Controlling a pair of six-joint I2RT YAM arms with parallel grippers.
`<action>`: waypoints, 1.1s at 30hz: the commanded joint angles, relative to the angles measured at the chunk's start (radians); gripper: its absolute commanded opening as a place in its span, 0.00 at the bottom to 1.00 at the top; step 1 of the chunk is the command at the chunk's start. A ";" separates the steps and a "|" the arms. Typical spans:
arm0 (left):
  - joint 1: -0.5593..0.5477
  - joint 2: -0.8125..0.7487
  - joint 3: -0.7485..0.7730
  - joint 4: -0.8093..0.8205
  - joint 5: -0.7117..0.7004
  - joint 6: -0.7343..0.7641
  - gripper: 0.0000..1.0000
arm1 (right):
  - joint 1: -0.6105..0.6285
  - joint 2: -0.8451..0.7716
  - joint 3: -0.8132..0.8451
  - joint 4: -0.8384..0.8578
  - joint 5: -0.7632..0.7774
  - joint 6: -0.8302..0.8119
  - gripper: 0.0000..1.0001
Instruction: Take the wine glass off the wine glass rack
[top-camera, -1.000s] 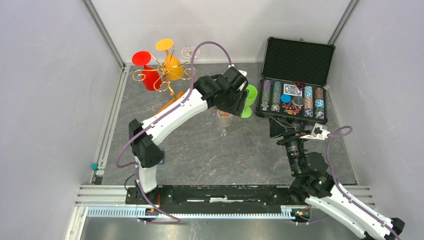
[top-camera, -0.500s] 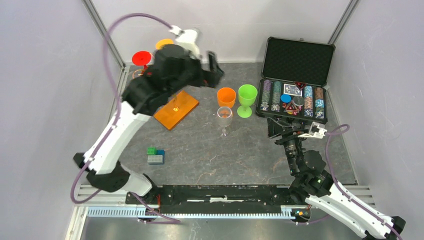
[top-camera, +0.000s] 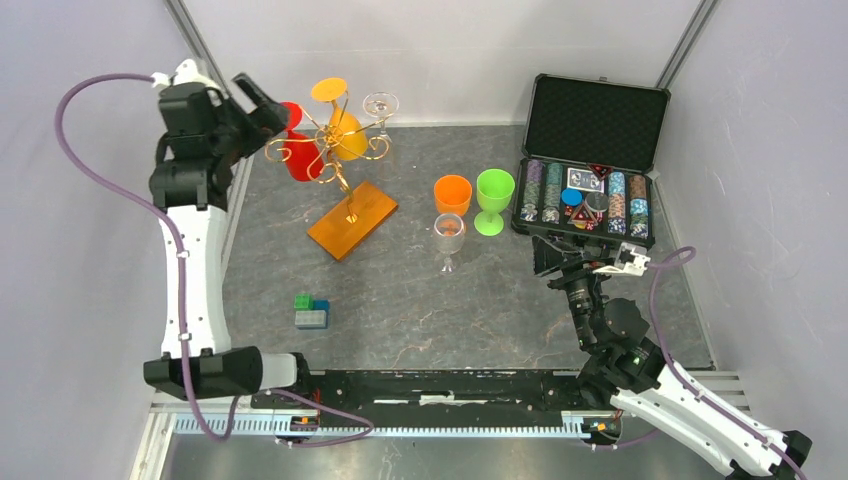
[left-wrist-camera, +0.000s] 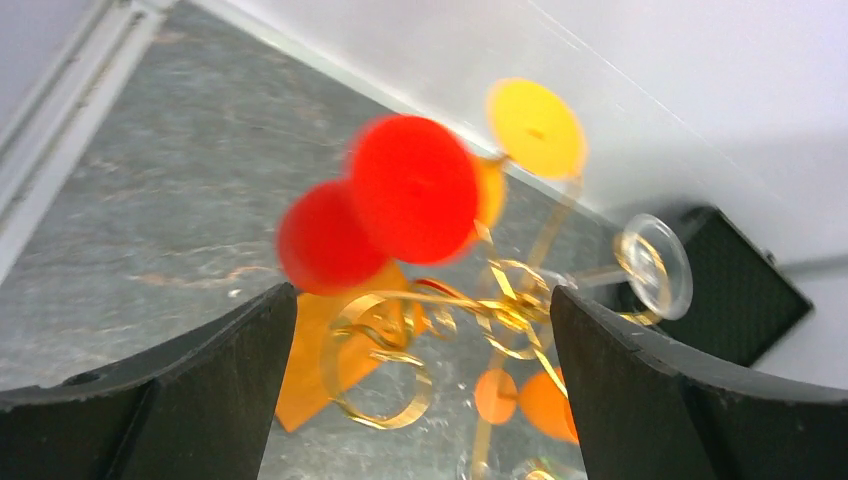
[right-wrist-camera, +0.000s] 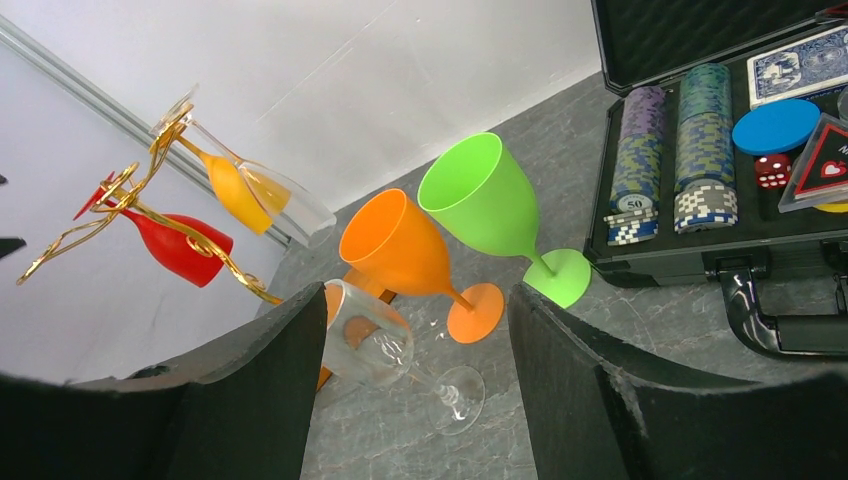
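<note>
The gold wire wine glass rack (top-camera: 335, 155) stands on its orange base (top-camera: 352, 220) at the back left. Three wine glasses hang upside down from it: a red one (top-camera: 300, 157), a yellow one (top-camera: 346, 133) and a clear one (top-camera: 380, 103). My left gripper (top-camera: 262, 106) is held high just left of the red glass, open and empty. In the left wrist view the red glass (left-wrist-camera: 415, 188) and gold scrolls (left-wrist-camera: 400, 350) lie beyond the open left gripper (left-wrist-camera: 422, 300). My right gripper (top-camera: 560, 255) hovers open near the case.
An orange glass (top-camera: 452, 193), a green glass (top-camera: 494, 198) and a clear glass (top-camera: 449, 235) stand upright mid-table. An open poker chip case (top-camera: 590, 170) sits at the back right. Small toy bricks (top-camera: 311, 312) lie front left. Walls close in behind and at both sides.
The left arm swung from mid-table, beside the green glass, up to the far left by the rack, and its jaws opened wider. The orange glass now stands uncovered. The right arm stayed put.
</note>
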 joint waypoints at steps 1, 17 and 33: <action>0.180 0.024 -0.038 0.046 0.175 -0.062 1.00 | 0.003 -0.002 0.041 0.009 0.004 -0.008 0.71; 0.295 0.200 -0.110 0.253 0.525 -0.196 0.78 | 0.003 0.028 0.048 0.016 0.008 -0.015 0.71; 0.307 0.208 -0.126 0.283 0.568 -0.246 0.23 | 0.003 0.044 0.044 0.030 0.003 -0.011 0.71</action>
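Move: The foot of the upside-down red wine glass is about 8 cm ahead of the left hand, 3 cm left and 6 cm lower. The yellow glass's foot is some 7 cm beyond it and 9 cm right of it. The rack's hub lies 2 cm ahead of the hand, 8 cm right and 7 cm below. From the right hand, the red glass's foot lies roughly 50 cm left, 24 cm ahead and 10 cm higher. Leftward first, about 6 cm and sinking, then forward and down with a little drift back right, the left hand comes in on the red glass's foot, ending about 7 cm farther out. It rolls some 20 degrees, left side down, and shuts from wide open to about a quarter, one finger under the foot and one over it; it lifts about 1 cm as it closes. ##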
